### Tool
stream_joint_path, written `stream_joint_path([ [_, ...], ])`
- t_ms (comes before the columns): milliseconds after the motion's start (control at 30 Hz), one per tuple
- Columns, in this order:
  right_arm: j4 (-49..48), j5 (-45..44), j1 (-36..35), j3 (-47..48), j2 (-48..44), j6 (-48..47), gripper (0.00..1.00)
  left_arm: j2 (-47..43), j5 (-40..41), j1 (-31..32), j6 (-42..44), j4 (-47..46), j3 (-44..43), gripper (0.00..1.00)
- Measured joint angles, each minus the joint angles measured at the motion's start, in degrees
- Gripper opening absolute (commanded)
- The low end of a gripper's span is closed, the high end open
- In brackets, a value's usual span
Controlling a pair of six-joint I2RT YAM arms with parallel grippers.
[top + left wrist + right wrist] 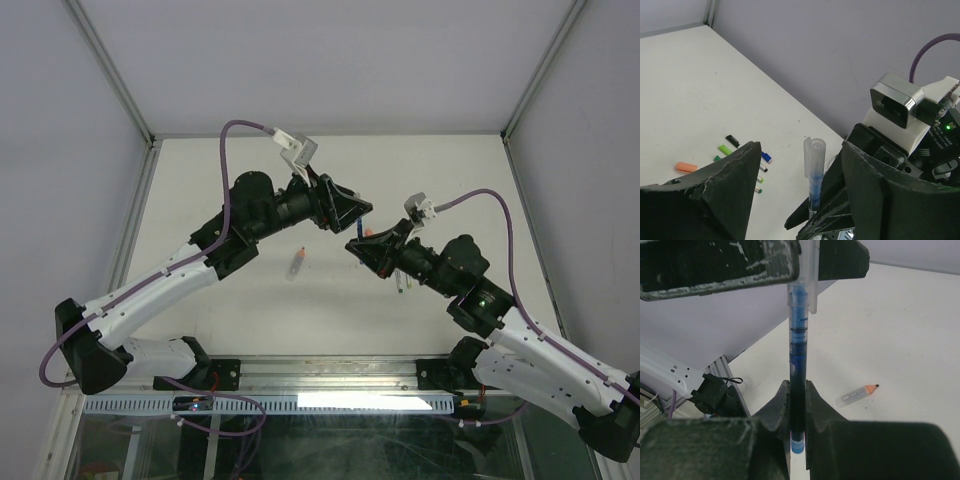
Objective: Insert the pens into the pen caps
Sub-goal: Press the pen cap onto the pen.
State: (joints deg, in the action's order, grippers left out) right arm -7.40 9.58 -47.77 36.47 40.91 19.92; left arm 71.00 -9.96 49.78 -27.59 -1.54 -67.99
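A blue pen (798, 370) stands upright with my right gripper (797, 386) shut on its lower barrel. A clear cap (814, 155) sits on the pen's top end. My left gripper (801, 150) is open around that cap, with a gap showing on both sides. In the top view the two grippers meet tip to tip over the middle of the table, the left gripper (362, 210) above the right gripper (353, 245). An orange-tipped pen (856, 395) lies flat on the table.
In the left wrist view, loose caps lie in a group on the white table (685, 90): orange cap (686, 167), light green cap (725, 149), black cap (732, 140) and blue cap (766, 157). Several pen tips (760, 179) lie beside them. Enclosure walls ring the table.
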Motion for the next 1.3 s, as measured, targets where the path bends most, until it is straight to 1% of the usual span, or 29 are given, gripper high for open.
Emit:
stream_joint_path([
  [200,0.52,0.37,0.0,0.31,0.04,0.0,0.0,0.81,-1.16,0.0,-0.11,-0.11,-0.02,0.56],
  [467,1.4,0.44,0.0,0.33,0.04,-0.15,0.0,0.98,-1.55,0.0,-0.33,-0.92,-0.02,0.55],
  [567,1.73,0.44,0.0,0.37,0.04,-0.2,0.0,0.98,-1.44,0.0,-0.46,-1.53,-0.02,0.51],
  [667,1.77,0.42,0.0,0.39,0.02,-0.37,0.0,0.98,-1.09,0.0,-0.63,-1.6,-0.02,0.43],
  [767,1.79,0.37,0.0,0.5,0.02,-0.44,0.0,0.98,-1.11,0.0,-1.25,-1.84,-0.02,0.29],
  [900,1.81,0.33,0.0,0.52,0.02,-0.59,0.0,1.07,-1.84,0.0,-1.9,-2.73,-0.02,0.16],
  [967,1.9,0.31,0.0,0.57,0.02,-0.66,0.0,1.16,-2.32,0.02,-1.99,-3.08,-0.02,0.04],
  [1000,1.99,0.13,0.0,0.59,0.02,-0.74,0.0,1.22,-2.47,0.0,-2.1,-3.28,-0.02,0.0],
  [1300,0.02,-3.19,-0.11,0.72,0.9,-3.1,0.0,1.64,-2.49,-0.04,-2.47,-4.42,-0.52,0.0],
])
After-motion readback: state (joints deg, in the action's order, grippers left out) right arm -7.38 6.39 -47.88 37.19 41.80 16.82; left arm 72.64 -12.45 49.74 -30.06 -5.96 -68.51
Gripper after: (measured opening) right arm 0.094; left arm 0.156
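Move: The clear cap already sits on the blue pen, which the right hand holds leaning forward. It stands between the left hand's open fingers, about 1 cm to the right and 1 cm below, and roughly 5 cm ahead of and 6 cm above the right hand. On the table, some 36 cm below the left hand, lie the orange-tipped tube 8 cm ahead and 13 cm left, the orange eraser 18 ahead and 9 right, and the capped pens 4 ahead and 19 right. The left hand eases about 1 cm to its right, dipping half a centimetre before rising to end about 1 cm higher, and its fingers, part open around the cap, close and pinch the cap's upper part from both sides. The right hand keeps its grip on the pen barrel and nearly stays in place, then shifts about 1 cm forward at the end. ##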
